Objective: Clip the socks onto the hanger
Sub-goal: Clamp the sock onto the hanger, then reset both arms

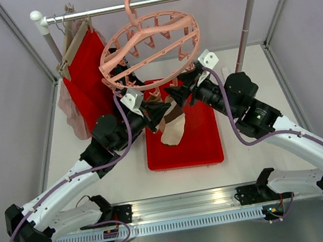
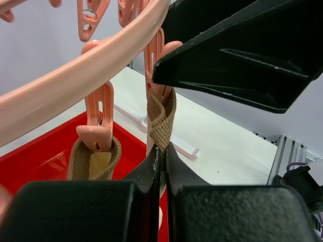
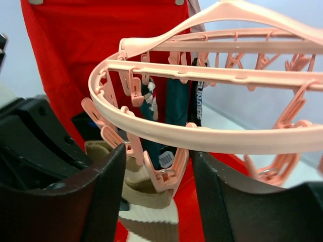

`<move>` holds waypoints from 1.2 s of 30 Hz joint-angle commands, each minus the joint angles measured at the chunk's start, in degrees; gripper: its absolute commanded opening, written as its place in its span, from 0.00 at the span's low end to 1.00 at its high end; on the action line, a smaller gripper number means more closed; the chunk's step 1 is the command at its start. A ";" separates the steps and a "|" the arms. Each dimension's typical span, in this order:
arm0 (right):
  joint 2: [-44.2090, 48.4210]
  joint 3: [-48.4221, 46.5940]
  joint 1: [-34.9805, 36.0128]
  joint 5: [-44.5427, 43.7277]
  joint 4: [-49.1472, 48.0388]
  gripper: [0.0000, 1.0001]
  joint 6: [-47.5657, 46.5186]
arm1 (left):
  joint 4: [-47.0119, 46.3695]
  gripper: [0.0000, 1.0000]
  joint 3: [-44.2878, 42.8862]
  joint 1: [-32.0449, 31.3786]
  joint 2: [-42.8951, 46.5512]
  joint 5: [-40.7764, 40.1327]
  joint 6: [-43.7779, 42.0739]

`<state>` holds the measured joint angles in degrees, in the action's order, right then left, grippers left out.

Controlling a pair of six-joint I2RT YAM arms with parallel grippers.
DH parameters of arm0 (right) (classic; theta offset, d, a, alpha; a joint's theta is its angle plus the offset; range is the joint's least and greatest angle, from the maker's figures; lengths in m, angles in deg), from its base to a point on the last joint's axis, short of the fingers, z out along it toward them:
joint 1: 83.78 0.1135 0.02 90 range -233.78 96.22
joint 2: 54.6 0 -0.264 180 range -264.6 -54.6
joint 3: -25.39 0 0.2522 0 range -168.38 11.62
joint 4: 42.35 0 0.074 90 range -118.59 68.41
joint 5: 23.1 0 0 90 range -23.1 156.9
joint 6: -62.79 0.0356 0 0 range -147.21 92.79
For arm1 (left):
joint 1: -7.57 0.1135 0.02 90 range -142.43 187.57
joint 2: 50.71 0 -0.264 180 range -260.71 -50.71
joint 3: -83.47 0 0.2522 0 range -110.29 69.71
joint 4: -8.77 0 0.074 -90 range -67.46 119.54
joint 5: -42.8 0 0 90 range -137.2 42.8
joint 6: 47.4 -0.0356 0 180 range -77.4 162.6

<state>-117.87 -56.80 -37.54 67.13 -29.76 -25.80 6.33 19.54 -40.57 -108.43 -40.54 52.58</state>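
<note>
The pale-pink ring hanger (image 1: 149, 42) hangs from the rail. A beige sock (image 1: 172, 129) with brown stripes hangs under its near rim, over the red tray. My left gripper (image 1: 158, 110) is shut on the sock's tan cuff (image 2: 161, 117) just below a peg (image 2: 155, 60). A second peg (image 2: 98, 123) grips the cuff's other side. My right gripper (image 1: 176, 96) is open, its fingers (image 3: 96, 191) straddling a peg (image 3: 169, 174) that bites the cuff (image 3: 146, 194). Teal socks (image 3: 174, 103) and a black sock (image 3: 196, 101) hang from the far pegs.
A red tray (image 1: 202, 145) lies below the hanger. A red cloth (image 1: 86, 77) and a pink garment hang on wooden hangers at the rail's left. The rail's right post (image 1: 245, 28) stands at the back right.
</note>
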 commanded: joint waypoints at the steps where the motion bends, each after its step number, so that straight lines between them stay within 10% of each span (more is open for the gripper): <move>1: 2.18 -1.36 0.08 -1.29 -0.33 0.63 3.15 | -0.49 0.03 -2.12 -0.20 -0.64 1.17 -0.05; 9: 6.39 1.18 0.17 -5.41 4.33 0.73 8.43 | 1.79 0.34 -3.00 -0.20 -0.30 4.24 1.27; 11: 8.59 2.50 0.08 -7.43 5.73 0.98 9.13 | 3.54 0.42 -3.44 -0.20 0.14 5.47 1.45; 21: 17.90 9.97 0.08 -20.86 16.10 0.98 17.57 | 14.09 0.73 -2.21 -0.20 8.30 11.62 1.54; 25: 20.89 15.41 0.08 -24.13 17.43 0.98 20.47 | 18.05 0.99 -0.19 -0.20 12.97 13.56 1.97; 36: 23.45 22.72 0.08 -24.75 15.67 0.98 23.64 | 24.99 1.00 6.66 -0.20 25.45 5.74 3.38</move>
<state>-95.46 -35.16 -37.54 43.81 -12.71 -3.94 28.93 25.24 -40.57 -85.04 -31.76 54.22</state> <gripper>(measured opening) 0.979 0.994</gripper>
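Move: The left hand holds the striped sock's cuff between shut fingertips; the clip over that cuff lies about 2 cm ahead, 3 cm to the right and 3 cm above. The already clipped sock's cuff hangs roughly 3 cm ahead and 2 cm left, and the dark socks some 8 cm ahead and 11 cm left, near hand height. The right hand straddles the same clip, which is about 1 cm ahead and 1 cm left of it, level with it. The left fingers let go of the striped cuff and spread fully, and the hand backs away from the hanger about 9 cm, bearing left some 6 cm. The right hand, already half open around the clip, spreads wide, comes clear to the right by about 11 cm and then sinks some 13 cm, swinging clockwise and tipping down. ##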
